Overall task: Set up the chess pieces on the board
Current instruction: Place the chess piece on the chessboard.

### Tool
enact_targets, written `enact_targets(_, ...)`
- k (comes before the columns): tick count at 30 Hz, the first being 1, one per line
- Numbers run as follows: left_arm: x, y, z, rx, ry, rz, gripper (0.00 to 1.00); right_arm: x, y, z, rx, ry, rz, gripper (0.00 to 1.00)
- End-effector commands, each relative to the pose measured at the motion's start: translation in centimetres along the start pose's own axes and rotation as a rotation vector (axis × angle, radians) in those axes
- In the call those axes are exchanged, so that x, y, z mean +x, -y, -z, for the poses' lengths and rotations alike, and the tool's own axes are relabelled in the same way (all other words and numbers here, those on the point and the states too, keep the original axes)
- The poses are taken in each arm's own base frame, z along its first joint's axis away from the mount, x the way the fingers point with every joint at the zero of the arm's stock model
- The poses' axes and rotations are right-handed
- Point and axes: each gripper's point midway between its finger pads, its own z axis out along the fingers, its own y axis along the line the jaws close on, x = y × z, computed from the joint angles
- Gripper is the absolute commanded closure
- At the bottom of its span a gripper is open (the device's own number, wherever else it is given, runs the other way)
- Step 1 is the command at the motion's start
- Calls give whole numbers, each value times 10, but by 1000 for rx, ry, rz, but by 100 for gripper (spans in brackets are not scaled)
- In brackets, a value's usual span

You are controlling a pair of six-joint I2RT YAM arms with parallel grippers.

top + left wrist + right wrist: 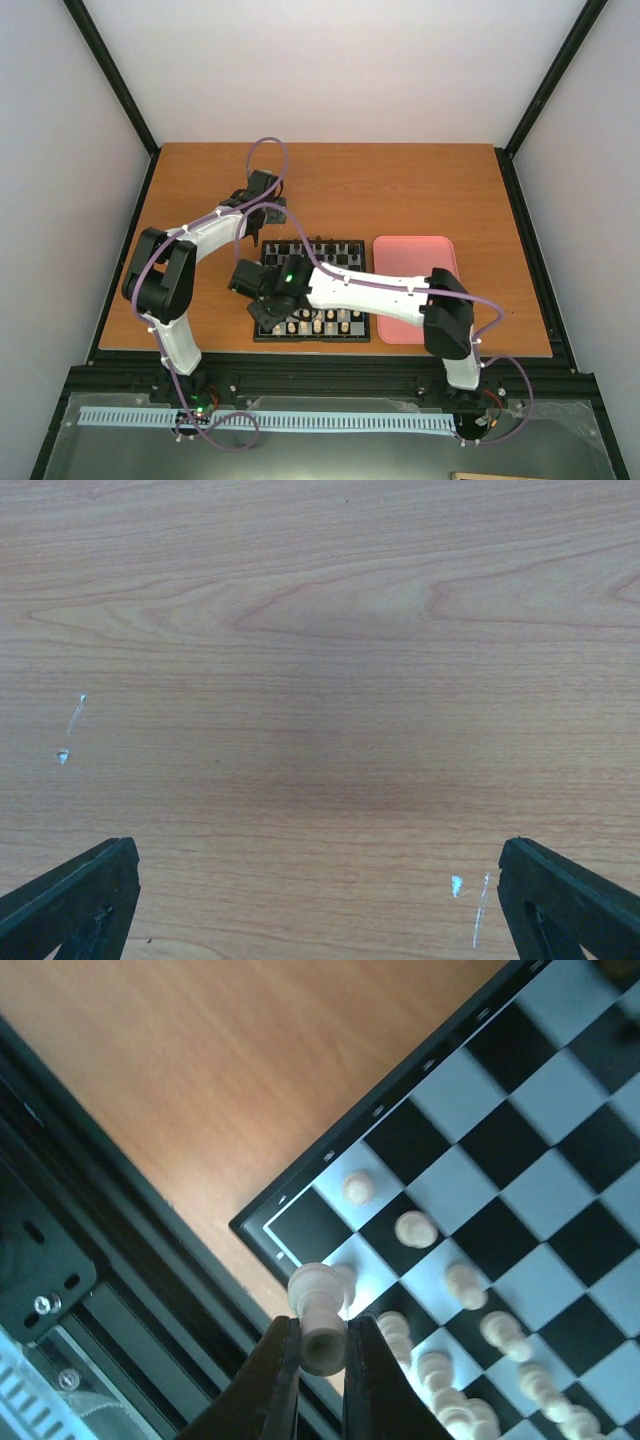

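Note:
In the right wrist view my right gripper point(322, 1335) is shut on a cream chess piece point(320, 1310), which hangs over the near-left corner of the board point(480, 1140). The black corner square point(305, 1225) under it is bare. More cream chess pieces point(416, 1228) stand in rows on the squares beside it. Seen from the top, the right gripper point(255, 290) hovers at the board's point(310, 338) left edge. My left gripper point(262, 230) stands open over bare wood beyond the board's far-left corner, its fingers point(80, 895) wide apart with nothing between them.
A pink tray point(415, 255) lies right of the board, partly under the right arm. Dark pieces point(320, 248) line the board's far rows. A black frame rail point(90, 1260) runs along the table's near edge, close to the held piece.

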Motion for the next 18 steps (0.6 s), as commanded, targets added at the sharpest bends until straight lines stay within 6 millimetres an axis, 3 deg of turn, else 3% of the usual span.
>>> enact_targets(1, -18, -1, 10, 21, 43, 19, 0, 16, -18, -14, -27, -75, 54, 97)
enact_targets(18, -19, -1, 11, 25, 47, 21, 0, 21, -24, -57, 31, -150, 141, 97)
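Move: The light chess piece in the right gripper is meant for the empty dark corner square at the board's near left, about 2 cm back, 2 cm to the left and some 10 cm below the hand. Just beyond that square a pawn stands 1 cm ahead and 2 cm left of the hand; the first back-row piece stands 2 cm back and 1 cm right. From the left hand the square lies roughly 31 cm straight back and 6 cm lower. Lower the right gripper about 4 cm towards the empty corner square, drawing back about 2 cm in the same sweep, then ease left by 2 cm or so at nearly steady height until the piece hangs over the square. Keep the fingers shut on the piece and let the wrist tilt slightly, bringing the fingers closer to straight down. ##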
